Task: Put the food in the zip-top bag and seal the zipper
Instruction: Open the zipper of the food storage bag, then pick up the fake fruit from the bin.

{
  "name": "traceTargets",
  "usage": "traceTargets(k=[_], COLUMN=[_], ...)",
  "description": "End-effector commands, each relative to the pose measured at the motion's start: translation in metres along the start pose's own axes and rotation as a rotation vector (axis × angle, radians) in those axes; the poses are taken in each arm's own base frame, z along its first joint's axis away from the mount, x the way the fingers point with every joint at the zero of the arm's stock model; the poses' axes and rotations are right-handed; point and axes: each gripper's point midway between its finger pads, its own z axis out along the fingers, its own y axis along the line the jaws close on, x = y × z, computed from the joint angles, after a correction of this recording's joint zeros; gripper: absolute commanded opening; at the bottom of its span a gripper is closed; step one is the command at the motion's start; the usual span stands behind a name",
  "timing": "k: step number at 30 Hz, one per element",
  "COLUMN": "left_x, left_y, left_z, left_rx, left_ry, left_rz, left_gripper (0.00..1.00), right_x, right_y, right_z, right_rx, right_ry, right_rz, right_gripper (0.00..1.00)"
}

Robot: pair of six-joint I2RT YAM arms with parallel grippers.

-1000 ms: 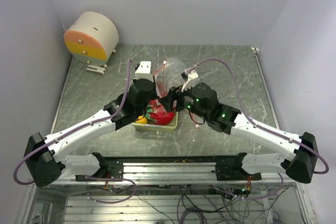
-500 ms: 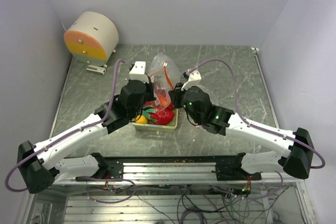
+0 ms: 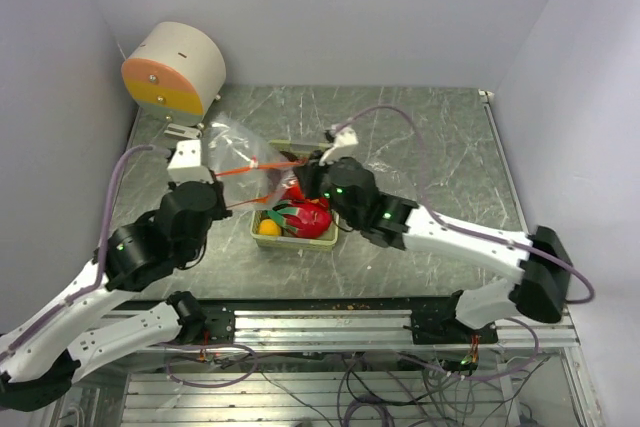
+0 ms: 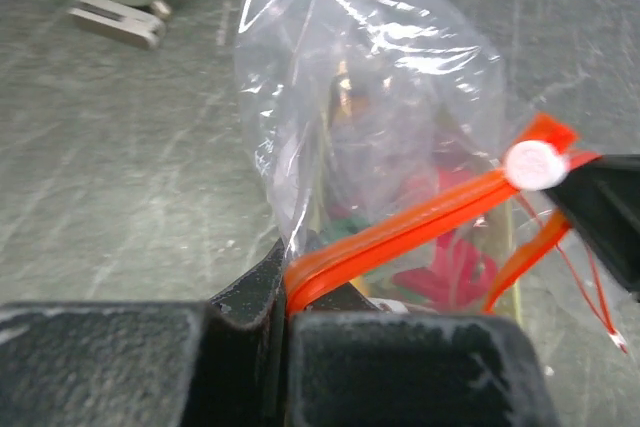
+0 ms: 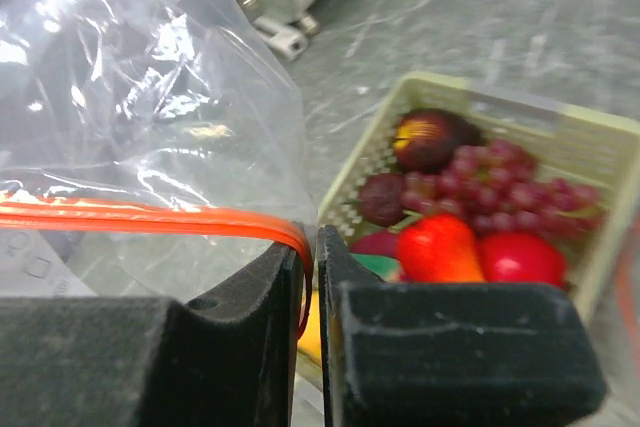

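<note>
The clear zip-top bag (image 3: 240, 142) hangs stretched between my two grippers, left of the tray. My left gripper (image 3: 214, 177) is shut on one end of its orange zipper (image 4: 420, 225), jaws pressed together (image 4: 288, 292). A white slider (image 4: 532, 164) sits part way along the zipper. My right gripper (image 3: 298, 169) is shut on the other end (image 5: 310, 247). The food lies in the pale green tray (image 3: 330, 237): a dragon fruit (image 3: 306, 215), an orange (image 3: 268, 228), purple grapes (image 5: 500, 187), a dark round fruit (image 5: 425, 139) and a red apple (image 5: 520, 257). I see no food inside the bag.
A round white and orange device (image 3: 172, 69) stands at the back left corner on a small bracket (image 4: 110, 19). Walls close the table on the left, back and right. The arms' rail runs along the near edge.
Both grippers moved left and the bag came off the tray, its zipper pulled taut between them. The right gripper closed onto the zipper. The left arm swung outward to the left.
</note>
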Motion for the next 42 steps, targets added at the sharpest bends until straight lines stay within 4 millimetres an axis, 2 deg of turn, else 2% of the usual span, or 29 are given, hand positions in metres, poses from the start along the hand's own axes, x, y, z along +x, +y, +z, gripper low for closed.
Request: traceTargets(k=[1, 4, 5, 7, 10, 14, 18, 20, 22, 24, 27, 31, 35, 42], left_x=[-0.012, -0.007, -0.003, 0.008, 0.027, 0.048, 0.071, 0.078, 0.083, 0.083, 0.079, 0.071, 0.064, 0.062], left_y=[0.058, 0.068, 0.068, 0.063, 0.054, 0.049, 0.044, 0.044, 0.046, 0.049, 0.052, 0.058, 0.060, 0.059], left_z=[-0.021, -0.021, -0.019, -0.010, 0.009, 0.029, 0.048, 0.054, 0.057, 0.057, 0.056, 0.049, 0.042, 0.041], left_rx=[-0.209, -0.281, -0.293, -0.294, -0.304, -0.354, -0.380, -0.394, -0.401, -0.405, -0.397, -0.399, -0.376, -0.362], left_ry=[-0.025, -0.001, 0.011, 0.031, 0.040, 0.057, 0.097, 0.104, 0.107, 0.102, 0.081, 0.056, 0.034, 0.033], left_rz=[0.074, 0.118, 0.130, 0.147, 0.165, 0.192, 0.235, 0.236, 0.241, 0.233, 0.207, 0.183, 0.148, 0.146], left_gripper=[0.07, 0.07, 0.07, 0.07, 0.07, 0.07, 0.07, 0.07, 0.07, 0.07, 0.07, 0.07, 0.07, 0.07], right_x=[0.034, 0.059, 0.071, 0.079, 0.088, 0.094, 0.082, 0.069, 0.055, 0.055, 0.052, 0.063, 0.073, 0.106], right_y=[0.050, 0.069, 0.069, 0.070, 0.072, 0.070, 0.057, 0.046, 0.038, 0.018, -0.005, -0.029, -0.040, -0.055], right_z=[0.039, 0.064, 0.073, 0.080, 0.080, 0.070, 0.049, 0.037, 0.024, 0.014, 0.010, 0.024, 0.046, 0.079], right_rx=[-0.228, -0.276, -0.271, -0.275, -0.299, -0.328, -0.319, -0.294, -0.276, -0.214, -0.113, 0.001, 0.040, 0.044], right_ry=[0.092, 0.142, 0.164, 0.174, 0.196, 0.224, 0.193, 0.155, 0.113, 0.103, 0.107, 0.165, 0.217, 0.296], right_rz=[-0.009, -0.002, -0.007, -0.019, -0.040, -0.076, -0.102, -0.102, -0.096, -0.109, -0.149, -0.189, -0.215, -0.228], right_gripper=[0.09, 0.09, 0.09, 0.11, 0.26, 0.39, 0.75, 0.88, 0.93, 1.00, 1.00, 1.00, 1.00, 0.99])
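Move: My right fingers pinch the orange zipper by its white slider, and my left fingers hold the rim some 15 cm to their left and 5 cm nearer my bases. The slider is thus about 13 cm right and 4 cm ahead of my left hand. The food tray's middle lies roughly 23 cm below my right hand, 2 cm ahead and 2 cm left, with the bell pepper 3 cm ahead and 1 cm left. I swing both hands left and down, my right about 11 cm left and 9 cm down, then open its fingers wide, let go of the zipper and draw back right and up before reaching forward and down over the tray. My left keeps its pinch on the rim, drops about 12 cm with its left side rolling up, then rises some 3 cm. ##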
